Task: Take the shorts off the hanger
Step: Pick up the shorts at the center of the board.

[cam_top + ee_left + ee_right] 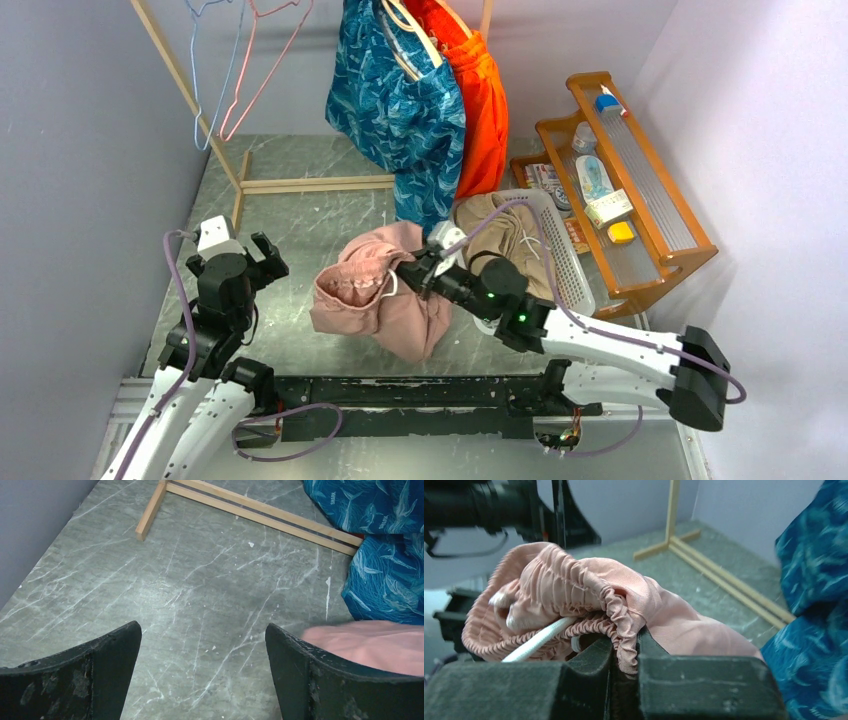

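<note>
The dusty pink shorts (375,300) hang bunched above the table. My right gripper (410,268) is shut on their gathered waistband (624,625), with the white cord (536,640) just left of the jaws. The blue patterned shorts (400,110) and the orange shorts (482,110) hang from a pale hanger (415,45) on the rack. The tan shorts (505,225) lie in a white basket (570,270). My left gripper (265,260) hovers open over bare table to the left of the pink shorts (370,642), with nothing between its fingers (110,650).
A wooden rack frame (310,183) stands at the back, with two bare wire hangers (235,70) on its left. A wooden shelf (625,190) with small items fills the right side. Walls close in on the left and right.
</note>
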{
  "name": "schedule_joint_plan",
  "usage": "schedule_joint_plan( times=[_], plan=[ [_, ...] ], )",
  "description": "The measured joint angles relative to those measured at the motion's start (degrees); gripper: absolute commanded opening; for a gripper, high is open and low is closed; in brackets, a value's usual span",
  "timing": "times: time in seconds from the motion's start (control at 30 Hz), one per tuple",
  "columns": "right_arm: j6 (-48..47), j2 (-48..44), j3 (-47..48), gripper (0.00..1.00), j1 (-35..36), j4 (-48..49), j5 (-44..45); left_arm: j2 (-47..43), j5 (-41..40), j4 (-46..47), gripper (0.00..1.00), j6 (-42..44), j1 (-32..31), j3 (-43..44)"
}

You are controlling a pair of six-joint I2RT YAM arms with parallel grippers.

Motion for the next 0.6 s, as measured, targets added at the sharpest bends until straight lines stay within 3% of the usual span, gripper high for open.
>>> schedule_joint_plan(
  times=[0.3, 0.6],
  plan=[
    [-1.1, -10.1, -1.0, 0.0, 0.0, -1.7, 2.6, 0.0, 0.5, 0.0, 0.97, 0.3, 0.0, 0.0],
    [1.3, 2.1, -1.8, 0.0, 0.0, -5.3, 4.4, -0.1, 0.5, 0.0, 0.97, 0.4, 0.0, 0.0]
  ],
)
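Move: The right fingers already pinch the pink shorts by the waistband; the open centre of the board lies straight below them, some 27 cm down. The basket with the tan shorts stands about 25 cm to the right of that hand and 9 cm farther out, some 23 cm lower, and the blue shorts' hem is roughly 20 cm ahead, 6 cm right and 20 cm below. From the idle left hand the board's centre is about 29 cm right, 4 cm back and 21 cm down. Keep the right fingers shut on the pink waistband and carry the shorts on up about 5 cm, drifting 3 cm right. Then turn back and bring them down roughly 10 cm towards the board, easing 2 cm left and slightly forward while the fingertips tip downward, so the hand finishes lower than it began. ##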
